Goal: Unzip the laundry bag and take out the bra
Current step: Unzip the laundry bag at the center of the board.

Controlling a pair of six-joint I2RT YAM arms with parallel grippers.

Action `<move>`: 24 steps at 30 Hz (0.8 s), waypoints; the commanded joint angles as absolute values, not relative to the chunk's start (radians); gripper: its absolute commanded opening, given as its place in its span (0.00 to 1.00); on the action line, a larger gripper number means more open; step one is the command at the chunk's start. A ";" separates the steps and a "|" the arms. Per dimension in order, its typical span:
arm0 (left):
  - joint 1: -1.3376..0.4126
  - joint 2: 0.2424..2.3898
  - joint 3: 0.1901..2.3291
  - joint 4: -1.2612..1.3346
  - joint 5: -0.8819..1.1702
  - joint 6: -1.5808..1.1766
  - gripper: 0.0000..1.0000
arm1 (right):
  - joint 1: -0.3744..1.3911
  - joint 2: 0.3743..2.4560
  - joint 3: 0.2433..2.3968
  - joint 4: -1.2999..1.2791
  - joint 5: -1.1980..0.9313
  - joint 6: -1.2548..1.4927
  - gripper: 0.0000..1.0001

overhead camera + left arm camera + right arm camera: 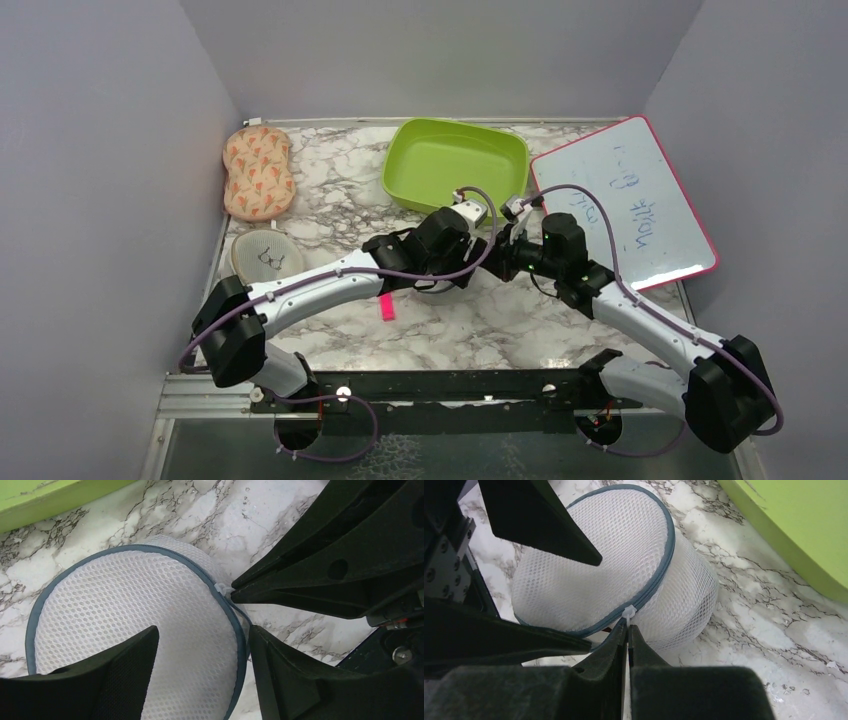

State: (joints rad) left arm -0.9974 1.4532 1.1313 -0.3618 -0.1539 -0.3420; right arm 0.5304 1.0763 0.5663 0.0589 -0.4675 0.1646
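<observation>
The laundry bag (125,595) is a round white mesh case with a blue-grey zip rim, and it rests on the marble table. My left gripper (200,665) is open and straddles its rim, with one finger (115,680) over the dome and the other (290,680) outside the rim. My right gripper (628,630) is shut on the white zip pull (629,612) at the bag's (614,555) side. In the top view both grippers meet at mid-table and cover the bag. The bra is hidden.
A lime green tray (455,165) stands just behind the grippers, with a pink-framed whiteboard (625,205) to its right. At the left lie an orange-patterned pad (258,172) and a beige mesh case with a bra icon (268,255). A pink tag (386,307) lies near the left arm.
</observation>
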 commanded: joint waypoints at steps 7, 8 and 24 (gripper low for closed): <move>-1.014 1.467 1.142 -0.362 -0.230 -0.243 0.20 | 0.538 1.062 0.569 0.036 -0.480 0.162 0.01; -1.014 1.465 1.143 -0.364 -0.213 -0.224 0.16 | 0.538 1.067 0.571 0.045 -0.474 0.160 0.01; -1.017 1.338 1.105 -0.368 -0.121 0.049 0.00 | 0.510 1.297 0.680 0.256 -0.305 0.132 0.01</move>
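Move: The laundry bag's zipper-trimmed top edge lies between and just below the left hand's open fingers, about 1 cm down, 1 cm back and 1 cm right; the zipper pull is about 2 cm ahead of that hand, 3 cm right. The pink watch is some 16 cm left and 2 cm back, the green tray 22 cm ahead and 2 cm left, both lower. From the right hand, already gripping the pull, the zipper's far bend is about 6 cm ahead and 4 cm left. The left fingers close on the bag's top panel beside the zipper trim, sinking under 1 cm first, then lift it about 2 cm and carry it a little left, the wrist turning some 20 degrees clockwise and fingertips-up. The right hand keeps its pinch on the pull, waits while the left closes, then drags it about 4 cm forward along the zipper, dipping slightly. ##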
